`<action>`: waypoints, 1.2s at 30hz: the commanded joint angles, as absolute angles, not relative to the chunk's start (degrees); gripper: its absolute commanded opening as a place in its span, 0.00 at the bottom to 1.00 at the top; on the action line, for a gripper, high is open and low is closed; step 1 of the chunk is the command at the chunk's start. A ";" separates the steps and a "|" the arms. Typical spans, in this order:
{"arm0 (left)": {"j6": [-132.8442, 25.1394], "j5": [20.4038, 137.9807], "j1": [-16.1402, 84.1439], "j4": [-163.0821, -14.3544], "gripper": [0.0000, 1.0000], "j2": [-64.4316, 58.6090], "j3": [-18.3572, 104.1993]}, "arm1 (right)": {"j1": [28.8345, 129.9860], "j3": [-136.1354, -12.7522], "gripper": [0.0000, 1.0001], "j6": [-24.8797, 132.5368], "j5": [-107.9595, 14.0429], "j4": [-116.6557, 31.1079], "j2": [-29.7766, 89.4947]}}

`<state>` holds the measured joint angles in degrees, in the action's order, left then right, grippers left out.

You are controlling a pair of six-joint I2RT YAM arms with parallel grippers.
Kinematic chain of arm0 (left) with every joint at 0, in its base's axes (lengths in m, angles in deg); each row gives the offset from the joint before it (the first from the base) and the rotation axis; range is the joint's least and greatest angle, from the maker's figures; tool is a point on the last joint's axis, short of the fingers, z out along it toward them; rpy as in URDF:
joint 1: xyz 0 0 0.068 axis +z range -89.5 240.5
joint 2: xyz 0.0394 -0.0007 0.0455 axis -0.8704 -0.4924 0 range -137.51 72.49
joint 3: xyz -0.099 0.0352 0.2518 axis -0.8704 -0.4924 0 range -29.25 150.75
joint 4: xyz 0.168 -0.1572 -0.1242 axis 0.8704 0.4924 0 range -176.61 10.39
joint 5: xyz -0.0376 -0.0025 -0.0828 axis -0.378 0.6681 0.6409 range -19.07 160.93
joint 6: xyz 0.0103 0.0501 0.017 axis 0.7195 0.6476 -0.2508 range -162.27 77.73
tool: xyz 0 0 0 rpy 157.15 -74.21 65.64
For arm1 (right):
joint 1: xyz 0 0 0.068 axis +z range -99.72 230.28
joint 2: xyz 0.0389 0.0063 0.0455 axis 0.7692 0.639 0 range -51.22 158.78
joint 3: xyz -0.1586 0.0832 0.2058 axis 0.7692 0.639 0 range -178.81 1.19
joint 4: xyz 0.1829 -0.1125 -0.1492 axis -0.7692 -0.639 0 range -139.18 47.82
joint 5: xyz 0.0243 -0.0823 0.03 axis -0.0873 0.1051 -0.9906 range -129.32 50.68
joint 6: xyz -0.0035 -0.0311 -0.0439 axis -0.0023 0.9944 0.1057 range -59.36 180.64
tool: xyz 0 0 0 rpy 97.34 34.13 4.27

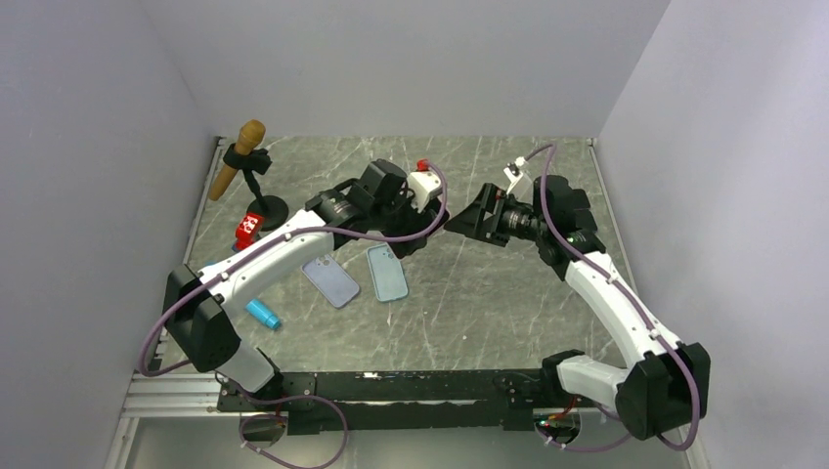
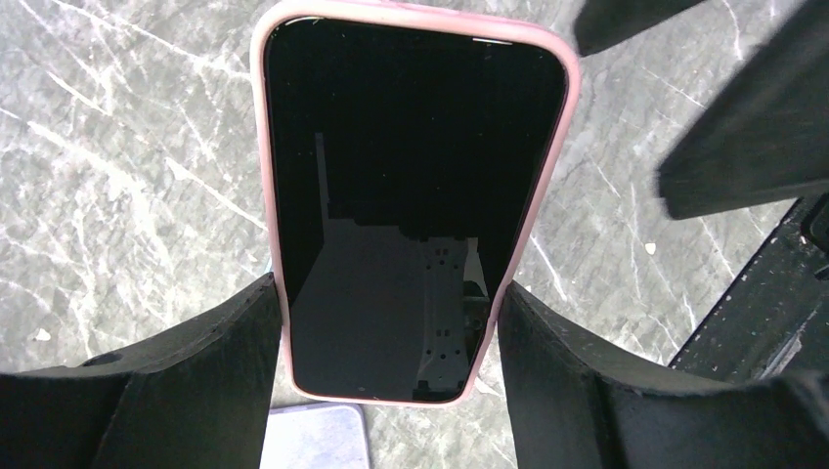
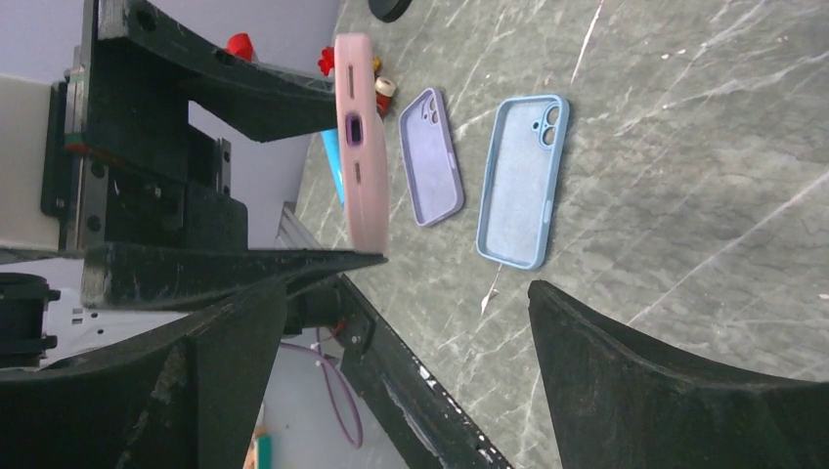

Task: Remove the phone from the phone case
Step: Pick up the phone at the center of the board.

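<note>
The phone (image 2: pixel 411 195) shows its black screen in the left wrist view, sitting inside a pink phone case (image 2: pixel 262 186). My left gripper (image 2: pixel 391 357) is shut on the case's two long edges near its lower end and holds it above the table. In the right wrist view the pink phone case (image 3: pixel 360 147) is edge-on between the left fingers (image 3: pixel 235 269). My right gripper (image 3: pixel 411 327) is open with nothing between its fingers, just off the case's free end. In the top view the left gripper (image 1: pixel 430 207) and right gripper (image 1: pixel 471 221) face each other at mid-table.
An empty purple case (image 1: pixel 329 280) and an empty blue case (image 1: pixel 387 272) lie on the marble table (image 1: pixel 489 313) under the left arm. A microphone on a stand (image 1: pixel 240 161), a red object (image 1: pixel 246 231) and a cyan tube (image 1: pixel 262 313) sit at the left.
</note>
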<state>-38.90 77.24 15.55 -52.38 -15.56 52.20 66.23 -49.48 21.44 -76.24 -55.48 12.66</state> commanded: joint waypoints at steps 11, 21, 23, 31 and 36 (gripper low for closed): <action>-38.35 78.98 11.82 -54.84 0.00 -16.28 55.82 | 66.79 -54.67 0.68 14.80 -86.51 -43.15 25.58; -38.19 78.55 11.65 -54.38 0.00 -17.06 56.18 | 68.36 -50.39 0.08 14.92 -85.28 -39.99 26.55; -38.77 77.37 11.71 -54.20 0.08 -16.94 56.27 | 68.65 -49.86 0.00 14.66 -84.44 -39.23 26.32; -46.39 69.42 12.78 -54.21 0.99 -11.96 55.29 | 69.18 -35.93 0.00 0.19 -74.96 -17.21 17.24; -61.97 68.54 17.33 -54.55 0.99 -4.30 54.55 | 69.17 -28.65 0.00 -6.28 -66.32 -7.93 11.74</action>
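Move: The left hand still holds the pink-cased phone by its long edges, slanting up towards the right hand; the phone's middle is about 3 cm right and 2 cm above the left hand point. From the open right hand it lies some 9 cm left, 4 cm ahead and 4 cm lower. The empty blue case lies on the table roughly 17 cm left, 2 cm back and 20 cm below the right hand, with the lavender case some 14 cm farther left and 2 cm nearer the base. While the left hand keeps the phone and draws it about 3.5 cm back, right and slightly down, the open right hand reaches some 5 cm left and forward, sinking a little, and shuts its fingers on the phone's near, raised short end, one on the screen side and one on the back. The left fingers then open off the long edges and that hand lifts about 4 cm, edging left and forward, as the right keeps its pinch and carries the phone roughly 3.5 cm down, right and back. ##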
